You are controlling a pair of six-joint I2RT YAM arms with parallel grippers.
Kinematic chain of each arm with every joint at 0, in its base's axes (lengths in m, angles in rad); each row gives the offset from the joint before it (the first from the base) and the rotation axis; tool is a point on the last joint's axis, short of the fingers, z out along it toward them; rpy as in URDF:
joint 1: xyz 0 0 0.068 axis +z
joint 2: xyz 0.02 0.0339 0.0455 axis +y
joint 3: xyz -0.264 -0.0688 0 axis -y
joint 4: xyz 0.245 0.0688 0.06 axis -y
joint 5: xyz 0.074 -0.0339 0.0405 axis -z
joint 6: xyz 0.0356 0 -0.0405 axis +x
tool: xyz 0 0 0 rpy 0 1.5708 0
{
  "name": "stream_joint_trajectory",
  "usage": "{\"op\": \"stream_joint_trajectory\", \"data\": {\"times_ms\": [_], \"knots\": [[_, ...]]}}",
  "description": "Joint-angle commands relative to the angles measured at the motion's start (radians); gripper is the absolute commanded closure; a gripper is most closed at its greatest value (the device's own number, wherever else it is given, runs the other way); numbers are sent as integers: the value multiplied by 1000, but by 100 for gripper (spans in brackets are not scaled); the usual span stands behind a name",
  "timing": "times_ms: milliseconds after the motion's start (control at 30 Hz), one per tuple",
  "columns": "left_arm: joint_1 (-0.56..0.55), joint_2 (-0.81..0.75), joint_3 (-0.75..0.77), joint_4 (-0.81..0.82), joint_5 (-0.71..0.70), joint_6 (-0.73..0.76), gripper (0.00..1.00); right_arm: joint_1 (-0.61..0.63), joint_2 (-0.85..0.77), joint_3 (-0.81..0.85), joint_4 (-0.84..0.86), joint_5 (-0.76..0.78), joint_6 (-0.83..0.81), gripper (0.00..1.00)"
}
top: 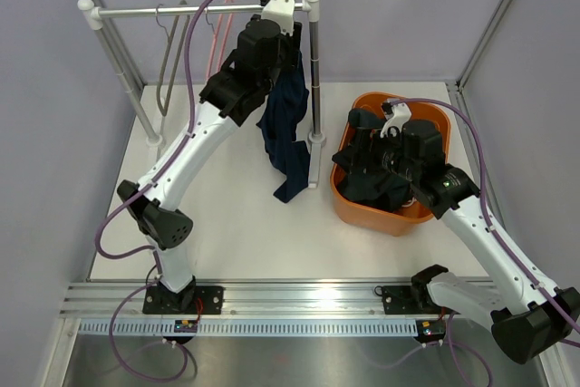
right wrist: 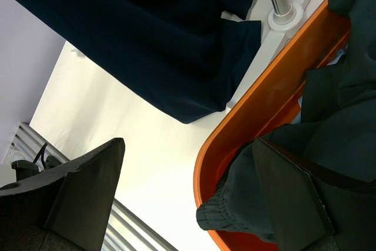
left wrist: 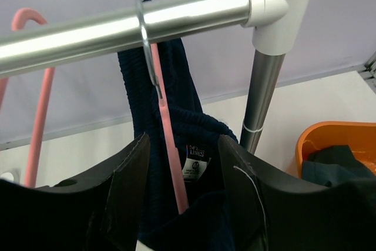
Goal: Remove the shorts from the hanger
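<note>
Dark navy shorts (top: pixel 285 133) hang from a pink hanger (left wrist: pixel 167 145) hooked on the silver rail (left wrist: pixel 117 27) near its right post. My left gripper (left wrist: pixel 183 139) is raised at the rail, jaws apart, with the navy waistband (left wrist: pixel 176 116) and the hanger's stem between them. In the top view the left gripper (top: pixel 288 43) hides the hanger. Charcoal shorts (top: pixel 372 183) lie in the orange tub (top: pixel 349 206). Over the tub's left rim (right wrist: pixel 264 110) my right gripper (right wrist: pixel 188 142) stands wide open, one finger above the table, the other above the charcoal shorts (right wrist: pixel 341 139). The navy hem (right wrist: pixel 147 45) hangs beside it.
An empty grey hanger (top: pixel 166 61) and an empty pink hanger (top: pixel 215 43) hang further left on the rail. The rack's right post (top: pixel 314 70) and its base (top: pixel 316 140) stand between the navy shorts and the tub. A slotted metal rail (top: pixel 290 324) runs along the near edge.
</note>
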Motion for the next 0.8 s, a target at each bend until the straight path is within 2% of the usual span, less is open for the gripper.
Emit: {"op": "stream_joint_trajectory", "data": {"times_ms": [0, 167, 767], "knots": [[-1, 12, 65, 94, -52, 21, 46, -4, -10, -10, 32, -18, -16, 1], [4, 52, 89, 121, -97, 63, 46, -4, -10, -14, 34, -22, -16, 0], [64, 138, 126, 95, -37, 43, 46, -2, -10, -20, 41, -21, -16, 1]]}}
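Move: The pink hanger holding the navy shorts hangs near the rail's right end, its neck about 5 cm ahead of the left hand, 2 cm to its left and 1 cm higher; the shorts' middle lies some 5 cm ahead, straight in line and 18 cm below. The rail's corner post tops out about 5 cm right, 3 cm ahead and 4 cm above; the empty pink hanger hangs 11 cm left and 5 cm ahead. From the right hand the hanger neck is roughly 22 cm ahead, 13 cm left, 17 cm up. The shorts' pink hanger is brought between the left hand's half-open fingers: the hand eases forward about 5 cm towards its neck, edging slightly left as it turns some 5 degrees counter-clockwise, and sinks about 2 cm in the latter half so the fingertips go in beneath the rail. The fingers stay half open; no grip yet. ##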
